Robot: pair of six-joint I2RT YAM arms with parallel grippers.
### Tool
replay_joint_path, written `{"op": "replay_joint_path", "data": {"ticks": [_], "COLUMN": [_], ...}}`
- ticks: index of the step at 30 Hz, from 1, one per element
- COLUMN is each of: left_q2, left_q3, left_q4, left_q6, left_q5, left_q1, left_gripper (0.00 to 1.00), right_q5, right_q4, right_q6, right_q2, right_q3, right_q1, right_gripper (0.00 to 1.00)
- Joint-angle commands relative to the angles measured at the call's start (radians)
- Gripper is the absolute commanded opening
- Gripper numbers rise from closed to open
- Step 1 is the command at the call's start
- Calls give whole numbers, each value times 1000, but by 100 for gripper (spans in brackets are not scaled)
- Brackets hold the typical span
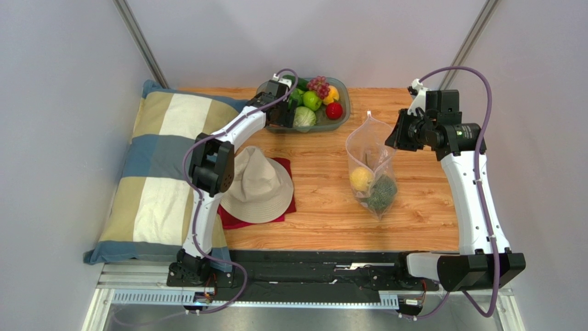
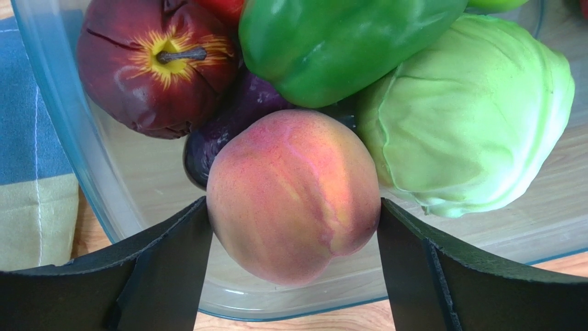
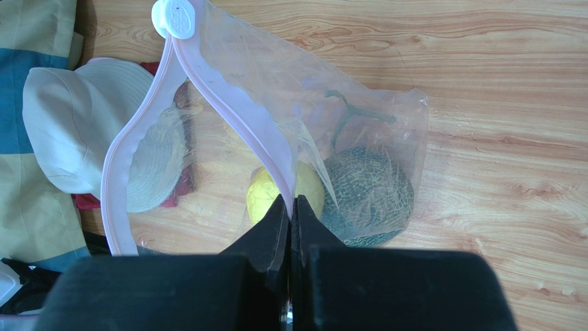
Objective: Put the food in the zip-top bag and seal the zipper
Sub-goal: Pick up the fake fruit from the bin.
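A pink-orange peach (image 2: pixel 293 193) rests in the clear bowl (image 2: pixel 69 138) with other food: a cabbage (image 2: pixel 469 117), a green pepper (image 2: pixel 331 41), a dark red apple (image 2: pixel 152 62) and a purple eggplant (image 2: pixel 228 124). My left gripper (image 2: pixel 293 204) reaches into the bowl (image 1: pixel 341 121) with one finger against each side of the peach. My right gripper (image 3: pixel 292 200) is shut on the pink zipper (image 3: pixel 228 110) of the zip-top bag (image 3: pixel 386 117) and holds its mouth up and open. Inside the bag (image 1: pixel 369 155) lie a yellow pear (image 3: pixel 262 196) and a green melon (image 3: pixel 373 193).
A beige hat (image 1: pixel 259 186) lies on a red cloth (image 1: pixel 286 203) left of the bag. A checked pillow (image 1: pixel 159 172) covers the table's left side. The bowl also holds grapes (image 1: pixel 318 85), a green apple (image 1: pixel 312 101) and a red fruit (image 1: pixel 334 110).
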Motion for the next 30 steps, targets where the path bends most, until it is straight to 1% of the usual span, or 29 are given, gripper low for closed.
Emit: {"op": "replay_joint_path", "data": {"ticks": [1,2,3,5,6,7,8,9,10,11,14,15,18,19,22,24,27,29,30], "left_q2": [-154,-187,-252,-309,-359,-382,-405,-450,-471,-491,-542,-560,-571,-574,-570,-555,-493,-432,-414], "left_q3": [-36,-65,-81,-105,-109,-112,-113,-109,-106,-95,-61,-56,-41,-41,-64,-75,-43,9,20], "left_q4": [72,87,96,102,102,99,101,99,102,111,124,131,133,138,147,171,159,132,128], "left_q6": [8,9,9,9,9,11,6,-1,-21,-34,-60,-61,-67,-60,-26,-14,-12,-5,-3], "left_q5": [21,29,51,78,91,135,150,191,274,314,431,489,554,563,588,583,562,557,521], "left_q1": [4,3,3,-2,-5,-11,-25,-32,-42,-55,-136,-176,-241,-284,-356,-388,-430,-450,-457], "left_gripper": [54,48,46,41,41,41,41,41,41,41,42,42,44,45,45,46,48,53,56], "right_q5": [-14,-17,-20,-25,-25,-26,-25,-28,-28,-30,-33,-31,-27,-23,-17,-14,-20,-23,-26], "right_q4": [16,17,19,24,24,24,24,24,24,22,21,21,14,10,17,17,5,1,-1], "right_q6": [0,0,2,3,3,6,6,11,17,20,28,29,37,40,42,42,39,37,39], "right_q2": [4,4,7,10,13,18,20,20,21,24,23,23,20,20,10,6,4,0,-2], "right_q3": [28,27,25,27,27,28,30,33,34,39,42,40,39,42,56,70,79,79,76], "right_q1": [-7,-7,-6,-6,-6,-7,-7,-7,-7,-10,-13,-16,-26,-27,-26,-27,-27,-27,-27], "right_gripper": [0,0,0,0,0,0,0,0,0,0,0,0,0,0,0,0,0,0,0]}}
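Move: The peach is already between the left fingers; the open bag mouth it goes to lies about 24 cm back, 23 cm right and some 17 cm above that hand. In the bin, the cabbage sits about 8 cm right of the left hand and level with it, the green pepper 6 cm ahead and 3 cm right, the dark red fruit 5 cm ahead and 4 cm left. From the right hand, the mouth's middle is about 3 cm ahead, 5 cm left, slightly below. The peach, still pinched between the left fingers, goes almost straight up out of the bin, then swings back and to the right to the bag mouth, sinking slightly at the end: about 29 cm higher overall, 26 cm back and 23 cm right. The left wrist turns some 50 degrees clockwise with its left side dipping. The right hand keeps its pinch on the bag rim, nearly still. ##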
